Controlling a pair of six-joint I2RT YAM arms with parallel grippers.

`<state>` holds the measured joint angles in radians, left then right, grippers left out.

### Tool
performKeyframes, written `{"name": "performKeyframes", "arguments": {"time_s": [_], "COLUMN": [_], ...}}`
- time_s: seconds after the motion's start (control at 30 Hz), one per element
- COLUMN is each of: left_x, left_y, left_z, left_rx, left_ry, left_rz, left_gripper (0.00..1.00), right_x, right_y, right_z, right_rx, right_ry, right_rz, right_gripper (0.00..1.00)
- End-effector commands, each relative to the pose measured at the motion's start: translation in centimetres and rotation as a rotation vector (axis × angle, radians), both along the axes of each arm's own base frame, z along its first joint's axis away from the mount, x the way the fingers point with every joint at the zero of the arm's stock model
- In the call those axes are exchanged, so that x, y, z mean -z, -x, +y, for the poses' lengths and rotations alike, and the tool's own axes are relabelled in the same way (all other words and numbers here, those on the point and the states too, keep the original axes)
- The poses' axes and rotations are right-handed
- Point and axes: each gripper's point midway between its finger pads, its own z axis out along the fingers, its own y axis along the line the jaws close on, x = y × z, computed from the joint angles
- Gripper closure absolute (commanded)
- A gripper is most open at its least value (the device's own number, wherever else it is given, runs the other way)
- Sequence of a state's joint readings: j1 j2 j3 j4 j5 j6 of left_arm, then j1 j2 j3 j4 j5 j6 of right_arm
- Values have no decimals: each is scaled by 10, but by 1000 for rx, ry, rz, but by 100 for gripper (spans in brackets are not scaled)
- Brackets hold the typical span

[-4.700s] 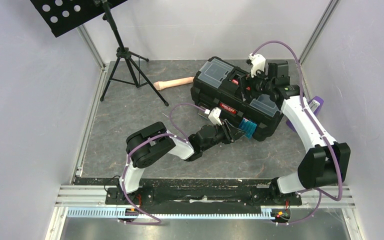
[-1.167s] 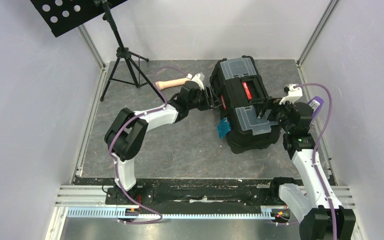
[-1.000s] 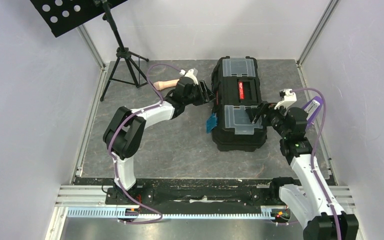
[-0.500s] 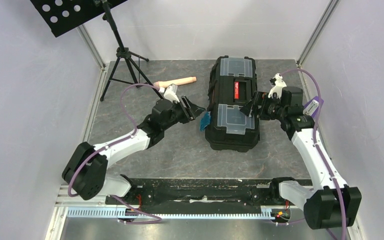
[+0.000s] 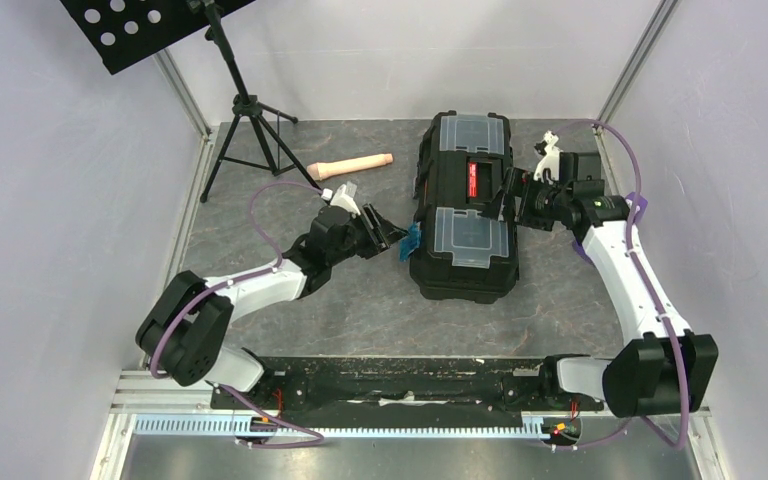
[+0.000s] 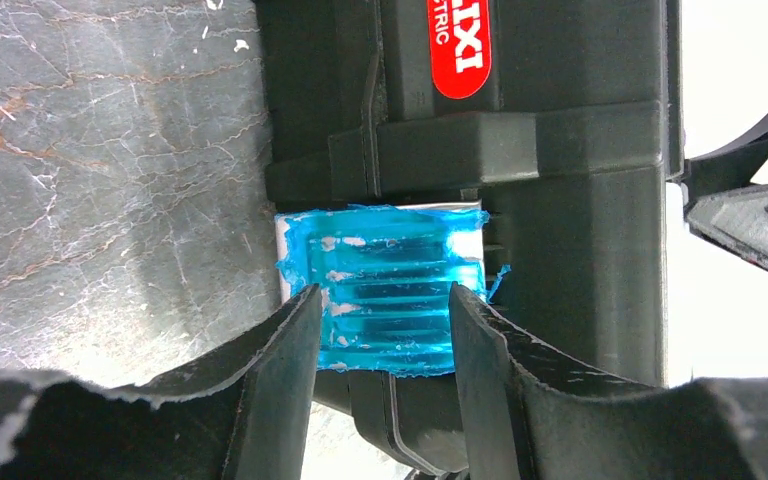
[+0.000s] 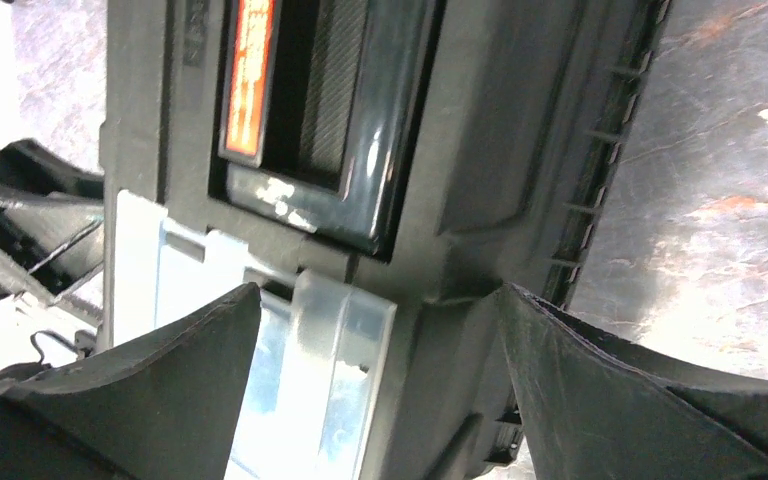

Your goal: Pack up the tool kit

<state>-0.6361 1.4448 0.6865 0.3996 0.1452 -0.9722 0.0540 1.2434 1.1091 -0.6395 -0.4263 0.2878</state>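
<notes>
The tool kit (image 5: 463, 272) is a black toolbox lying lengthwise at centre right, its lid down, with two clear lids (image 5: 472, 232) and a red-labelled handle (image 5: 476, 180). A blue latch (image 5: 409, 241) sticks out on its left side. My left gripper (image 5: 397, 238) is at that latch. In the left wrist view its fingers (image 6: 270, 380) stand apart on either side of the blue latch (image 6: 380, 265), without pinching it. My right gripper (image 5: 508, 195) is wide open over the box's right edge. One jaw is above a clear lid (image 7: 330, 380) and the other is outside the black wall (image 7: 480, 150).
A beige cylindrical handle (image 5: 350, 165) lies left of the box. A black tripod (image 5: 250, 110) stands at the back left under a perforated black plate (image 5: 130, 25). A purple object (image 5: 640, 205) shows behind my right arm. Walls close in on both sides.
The toolbox has turned from a diagonal to lie straight. My left gripper moved left and is at the blue latch. My right gripper moved toward the front along the right edge.
</notes>
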Motion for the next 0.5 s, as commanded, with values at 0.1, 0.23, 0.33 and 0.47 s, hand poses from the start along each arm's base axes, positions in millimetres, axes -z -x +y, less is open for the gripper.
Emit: {"name": "performKeyframes", "arguments": {"time_s": [0.1, 0.23, 0.33, 0.47], "left_x": [-17, -13, -6, 7], "left_y": [-7, -11, -14, -13], "left_z": [-6, -6, -9, -13], "left_rx": [6, 0, -1, 8], "left_ry": [68, 60, 65, 74], "left_rz": [-11, 2, 35, 82], "left_gripper": [44, 44, 44, 48], "right_x": [-41, -46, -38, -13], "right_y": [-53, -64, -71, -68], "right_z": [-17, -15, -14, -13], "right_rx": [46, 39, 39, 35], "right_ry": [73, 68, 65, 64], "right_rz": [-167, -172, -151, -100], "right_gripper": [11, 11, 13, 18]}}
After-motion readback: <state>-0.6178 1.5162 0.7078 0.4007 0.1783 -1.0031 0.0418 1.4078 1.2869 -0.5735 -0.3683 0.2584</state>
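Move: The toolbox's blue latch lies only about 3 cm to the left hand's right, level fore and aft and about 1 cm lower; the lid's near clear bin is about 17 cm to the hand's right, level with it, some 3 cm higher. The toolbox's carrying handle is about 7 cm ahead of the right hand, 5 cm to its left and 4 cm below; the near clear bin is 5 cm back, 7 cm left, also 4 cm below. Alongside the toolbox's right top edge the open right gripper travels forward about 6 cm, rising some 2 cm, from the corner of the near clear bin to beside the carrying handle, its fingertips lifting slightly. At the blue latch the left hand first stays, then sinks nearly 2 cm with fingers still half open, tipping them down about 5 degrees; contact with the latch can't be made out. ##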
